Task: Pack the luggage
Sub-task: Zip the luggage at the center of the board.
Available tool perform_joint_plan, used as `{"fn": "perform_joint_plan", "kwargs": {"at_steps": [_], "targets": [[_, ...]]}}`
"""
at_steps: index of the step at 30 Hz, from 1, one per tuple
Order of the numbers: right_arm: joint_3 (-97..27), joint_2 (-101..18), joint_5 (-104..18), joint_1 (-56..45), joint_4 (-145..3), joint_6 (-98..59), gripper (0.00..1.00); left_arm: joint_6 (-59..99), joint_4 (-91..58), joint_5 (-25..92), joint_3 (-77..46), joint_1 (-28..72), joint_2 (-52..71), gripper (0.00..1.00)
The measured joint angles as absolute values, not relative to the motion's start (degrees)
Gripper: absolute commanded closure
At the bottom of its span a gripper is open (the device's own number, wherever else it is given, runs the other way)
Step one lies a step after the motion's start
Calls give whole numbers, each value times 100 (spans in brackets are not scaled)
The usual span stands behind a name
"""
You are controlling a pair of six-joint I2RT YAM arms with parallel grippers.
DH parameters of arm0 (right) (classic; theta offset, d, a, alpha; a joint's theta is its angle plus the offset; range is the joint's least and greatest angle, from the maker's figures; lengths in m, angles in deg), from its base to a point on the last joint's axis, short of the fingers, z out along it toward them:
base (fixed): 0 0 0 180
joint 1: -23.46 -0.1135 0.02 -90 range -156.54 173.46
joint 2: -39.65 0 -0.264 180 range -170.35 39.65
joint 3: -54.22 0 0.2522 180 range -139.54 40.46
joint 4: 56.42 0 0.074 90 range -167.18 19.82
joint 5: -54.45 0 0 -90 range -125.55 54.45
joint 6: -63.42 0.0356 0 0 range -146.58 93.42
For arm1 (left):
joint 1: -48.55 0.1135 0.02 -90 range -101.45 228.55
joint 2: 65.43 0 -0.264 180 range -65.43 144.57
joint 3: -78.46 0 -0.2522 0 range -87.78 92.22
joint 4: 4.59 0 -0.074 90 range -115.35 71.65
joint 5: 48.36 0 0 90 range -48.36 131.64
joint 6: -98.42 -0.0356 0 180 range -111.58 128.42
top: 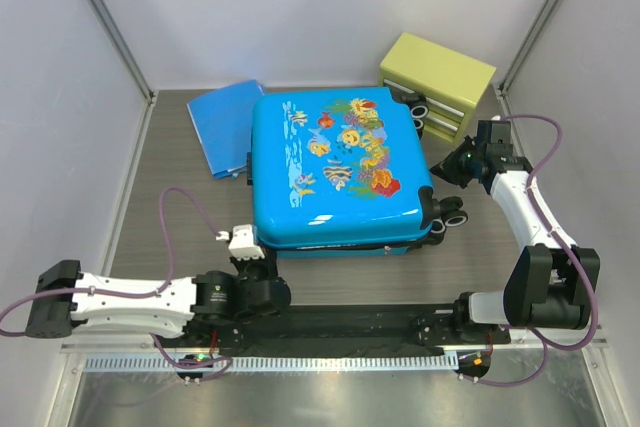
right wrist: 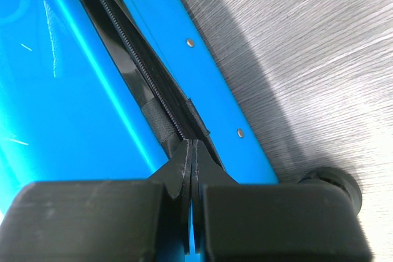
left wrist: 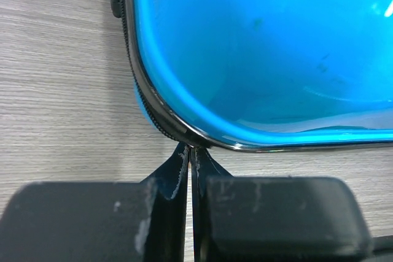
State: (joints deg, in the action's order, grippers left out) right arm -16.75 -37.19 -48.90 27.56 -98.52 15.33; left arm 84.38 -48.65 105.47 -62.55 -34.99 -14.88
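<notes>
The luggage (top: 340,172), a bright-blue hard-shell suitcase with fish prints, lies flat and closed in the middle of the table. My left gripper (top: 262,250) is at its near-left corner. In the left wrist view the left gripper (left wrist: 191,150) is shut, its tips touching the dark zipper seam (left wrist: 156,121) at the rounded corner, with nothing visible between them. My right gripper (top: 443,169) is at the suitcase's right side. It is also shut (right wrist: 194,144), with its tips pressed against the black zipper track (right wrist: 147,69) between the two shells.
A flat blue folder (top: 222,125) lies at the back left, partly under the suitcase edge. A yellow-green drawer box (top: 437,82) stands at the back right, close behind the right arm. Black wheels (top: 452,217) stick out at the suitcase's near-right corner. White walls enclose the table.
</notes>
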Motion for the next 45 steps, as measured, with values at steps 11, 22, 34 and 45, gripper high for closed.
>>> {"fn": "perform_joint_plan", "kwargs": {"at_steps": [11,22,34,45], "targets": [[-1675,-3719,-4804,2929,-9872,1535,99,8958,-5702,10512,-6290,-3495,-2264,100],[-1675,-3721,-4796,3108,-9891,1533,99,8888,-5973,10650,-6423,-3478,-2618,100],[-2401,-3697,-5086,3395,-10858,650,58,8071,-5593,10553,-6447,-3419,-2356,100],[-2982,-2678,-4846,3454,-12219,624,37,7513,-5394,10269,-6449,-3395,-2435,100]]}}
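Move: The left fingers are already shut at the luggage's near-left corner, apparently on the zip pull. The luggage's middle lies about 18 cm ahead of them and 15 cm to their right. Its dark side handle is some 18 cm ahead and 4 cm left, and the blue folder roughly 28 cm ahead and 10 cm left. The right hand, shut at the far side's black zip band, has the luggage's middle about 21 cm left and 1 cm ahead, and the near wheels 10 cm back and 3 cm right. Keeping its pinch at the near-left corner, the left hand pulls about 3.5 cm left, then eases 1 cm back right while rolling some 10 degrees, its left side rising. The right hand, fingers shut at the zip band, drifts 2.5 cm right, then opens and comes free, rising about 8 cm and drawing back towards its base, clear of the luggage. ##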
